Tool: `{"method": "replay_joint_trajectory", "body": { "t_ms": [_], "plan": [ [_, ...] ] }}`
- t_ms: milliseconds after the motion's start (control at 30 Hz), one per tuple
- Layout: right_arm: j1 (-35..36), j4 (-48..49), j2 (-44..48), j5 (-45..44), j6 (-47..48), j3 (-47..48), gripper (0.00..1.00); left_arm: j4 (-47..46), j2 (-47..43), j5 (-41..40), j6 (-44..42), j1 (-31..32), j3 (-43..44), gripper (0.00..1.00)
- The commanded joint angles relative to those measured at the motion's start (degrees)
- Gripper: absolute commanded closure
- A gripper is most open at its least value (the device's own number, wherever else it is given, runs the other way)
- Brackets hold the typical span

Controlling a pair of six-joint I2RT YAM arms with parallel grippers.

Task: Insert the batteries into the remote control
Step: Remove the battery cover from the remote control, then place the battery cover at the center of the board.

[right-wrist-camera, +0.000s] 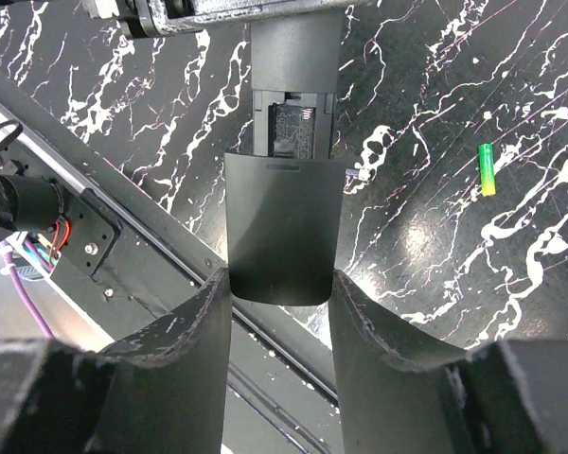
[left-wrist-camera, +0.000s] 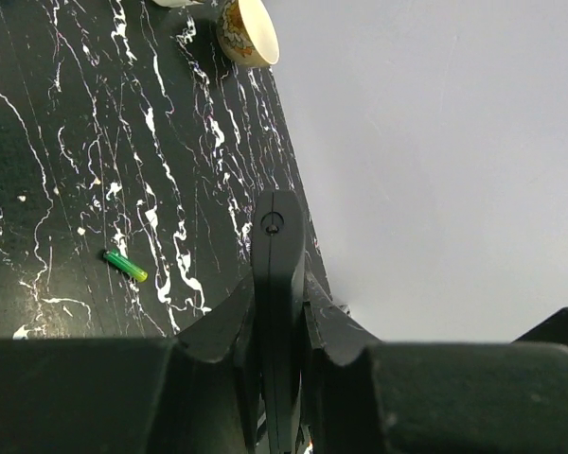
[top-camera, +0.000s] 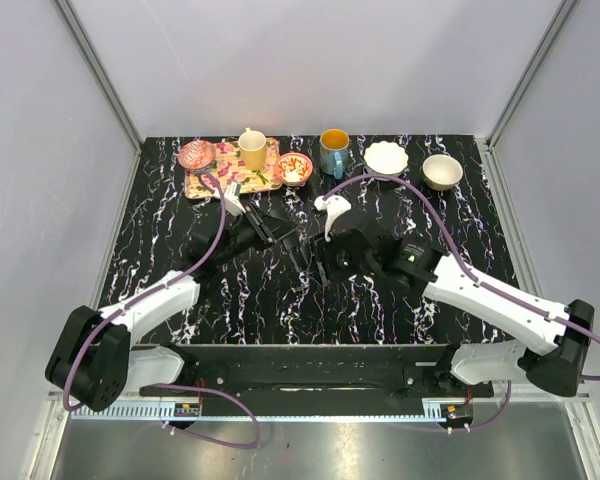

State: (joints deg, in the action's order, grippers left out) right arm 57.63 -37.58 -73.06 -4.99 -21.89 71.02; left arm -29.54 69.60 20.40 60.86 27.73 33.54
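The remote control (left-wrist-camera: 278, 246) is a slim black bar, seen edge-on in the left wrist view with my left gripper (left-wrist-camera: 279, 317) shut on it. In the right wrist view its body (right-wrist-camera: 293, 47) shows an open battery compartment (right-wrist-camera: 292, 128). The black battery cover (right-wrist-camera: 282, 227) is slid partly off below that. My right gripper (right-wrist-camera: 279, 286) is shut on the cover's lower end, both fingers touching its sides. One green battery (right-wrist-camera: 488, 168) lies loose on the black marbled table, also in the left wrist view as the battery (left-wrist-camera: 125, 266). From above, both grippers meet at mid-table, left gripper (top-camera: 278, 235) and right gripper (top-camera: 330, 262).
At the back stand a patterned tray (top-camera: 202, 184) with a cream cup and small bowls, a teal mug (top-camera: 332, 150), a white bowl (top-camera: 386, 157) and a tan bowl (top-camera: 442, 171). A white mount sits at the back of my right gripper. The table's front rail (right-wrist-camera: 123, 218) runs below the remote.
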Motion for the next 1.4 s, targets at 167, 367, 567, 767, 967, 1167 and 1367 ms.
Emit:
{"method": "replay_joint_trajectory", "body": {
  "t_ms": [167, 367, 567, 767, 967, 1167, 1367],
  "plan": [
    [-3.0, -4.6, 1.1, -9.1, -1.1, -3.7, 0.94, -1.0, -3.3, -0.5, -1.8, -1.7, -0.3, 1.00],
    [-16.7, -2.6, -1.4, -8.0, -1.9, -12.8, 1.00, -0.4, -10.8, 4.3, -1.8, -4.2, -6.4, 1.00],
    [-20.4, 0.1, -11.3, -13.9, -1.1, -13.6, 1.00, -2.2, -17.8, 10.4, 0.8, -4.8, -13.5, 1.00],
    [-26.1, 2.7, -20.5, -12.2, -0.4, -11.1, 1.00, -9.0, -25.7, 10.8, 7.2, -5.8, -21.9, 1.00],
    [-31.4, 2.2, -25.6, -9.9, 2.2, -8.0, 1.00, -16.9, -28.6, 11.7, 11.0, -6.0, -27.2, 1.00],
    [-32.5, -0.2, -28.9, -9.5, 5.5, -6.3, 1.00, -21.3, -26.9, 16.2, 11.0, -6.0, -26.7, 1.00],
    [-32.4, -1.0, -31.1, -7.1, 5.3, -7.0, 0.98, -27.8, -23.1, 20.9, 12.8, -6.1, -25.5, 1.00]
  ]
}}
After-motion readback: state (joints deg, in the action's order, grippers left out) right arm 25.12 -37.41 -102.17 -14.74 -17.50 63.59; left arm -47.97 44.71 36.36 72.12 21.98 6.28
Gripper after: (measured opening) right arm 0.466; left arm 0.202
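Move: The right gripper already holds the loose battery cover, just clear of the remote control, whose middle is about 5 cm ahead and 5 cm left of that hand, slightly lower. The cover's destination is a bare table spot roughly 12 cm ahead, 19 cm right and 22 cm below the right hand; the green battery lies 12 cm ahead and 5 cm right, 22 cm down. From the left gripper, which holds the remote, the cover is some 6 cm back and 6 cm right, about level. Carry the cover away from the remote with the right gripper, some 20 cm down and nearly as far right, with about half that forward, turning clockwise and tipping the fingers until they point almost straight down; keep them shut on the cover. Meanwhile draw the left gripper about 11 cm back and a little left, still gripping the remote. ##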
